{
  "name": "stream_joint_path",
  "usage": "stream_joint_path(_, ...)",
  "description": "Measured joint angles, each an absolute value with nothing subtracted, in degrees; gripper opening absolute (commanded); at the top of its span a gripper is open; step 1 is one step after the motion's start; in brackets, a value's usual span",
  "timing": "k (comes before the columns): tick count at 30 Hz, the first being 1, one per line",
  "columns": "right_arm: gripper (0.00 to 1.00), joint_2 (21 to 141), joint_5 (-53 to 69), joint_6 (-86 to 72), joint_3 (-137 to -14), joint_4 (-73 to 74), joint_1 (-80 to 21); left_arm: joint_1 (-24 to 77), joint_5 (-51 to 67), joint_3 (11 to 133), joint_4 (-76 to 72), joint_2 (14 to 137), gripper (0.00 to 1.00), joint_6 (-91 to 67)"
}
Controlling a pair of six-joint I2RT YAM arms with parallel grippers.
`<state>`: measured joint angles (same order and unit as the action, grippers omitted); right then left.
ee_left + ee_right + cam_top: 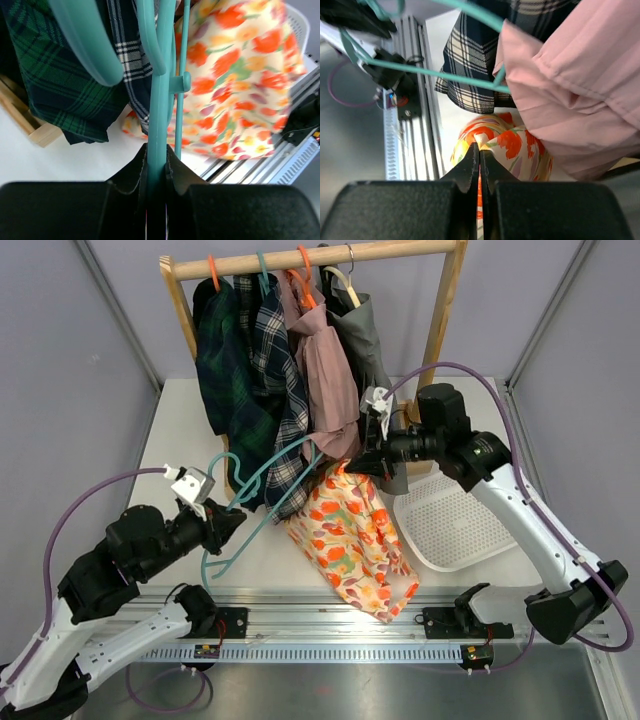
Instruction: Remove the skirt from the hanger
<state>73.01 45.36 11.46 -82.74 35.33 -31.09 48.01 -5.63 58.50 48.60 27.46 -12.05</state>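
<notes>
The floral skirt [350,530], cream with orange flowers, hangs from my right gripper [362,462] and drapes down to the table's front edge. The right wrist view has that gripper [479,147] shut on a fold of the skirt [520,145]. My left gripper [232,523] is shut on the teal hanger [262,480], which slants up and to the right toward the skirt's top. In the left wrist view the hanger bar [159,100] is pinched in the left gripper [156,150], with the skirt [240,75] behind it. Whether the hanger's clip holds the skirt I cannot tell.
A wooden rack [300,257] at the back carries plaid garments [250,380], a pink one [330,370] and a grey one [365,335] close above both grippers. A white basket [450,525] lies at the right. An aluminium rail [330,625] runs along the front.
</notes>
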Motion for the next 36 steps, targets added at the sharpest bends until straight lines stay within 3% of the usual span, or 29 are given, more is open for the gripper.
stream_joint_path(7,0.02,71.02,48.47,30.83,-69.04,39.4,-31.11,48.01,-3.4,61.06,48.38,27.33,0.0,-14.59)
stream_joint_path(10,0.13,70.81,48.12,36.73,-63.13,42.7,-31.11,48.01,-2.07,61.17,48.45,27.79,0.0,-14.55)
stream_joint_path(18,0.64,67.57,47.09,44.01,-62.63,49.67,-30.85,48.01,1.76,65.06,52.27,34.22,0.0,-11.2)
stream_joint_path(24,0.75,61.6,46.06,49.69,-72.95,62.04,-29.74,48.01,6.22,66.7,55.0,36.58,0.0,-5.76)
stream_joint_path(25,0.89,60.95,46.04,50.57,-75.2,64.53,-29.54,48.01,7.25,66.87,55.53,37.1,0.0,-4.43)
stream_joint_path(30,0.92,58.96,46.48,53.08,-83.11,72.49,-27.86,48.01,11.9,67.57,57.8,40.97,0.0,2.63)
stream_joint_path(36,0.92,58.89,48.1,53.8,-83.74,75.35,-27.73,48.01,17.12,68.69,57.98,45.74,0.0,10.09)
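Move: The flowered skirt, already off the hanger, hangs from the right hand's shut fingers; the clear table patch for it is about 25 cm below and 7 cm back. The white basket sits level with this hand in depth, some 25 cm right and 24 cm down; the pink garment hangs 8 cm ahead, 4 cm left, 5 cm higher. From the left hand, gripping the hanger, that patch lies 17 cm right, 1 cm ahead, 22 cm down. The skirt is lowered about 15 cm by the right hand, drawing a little back and right, and let go as the fingers open wide; the emptied hand then climbs some 12 cm, back and right towards the basket's near-left side. The left hand keeps its grip on the hanger, drifts right and somewhat back, and turns about 30 degrees clockwise, swinging the hanger's free end towards the open right fingers. ##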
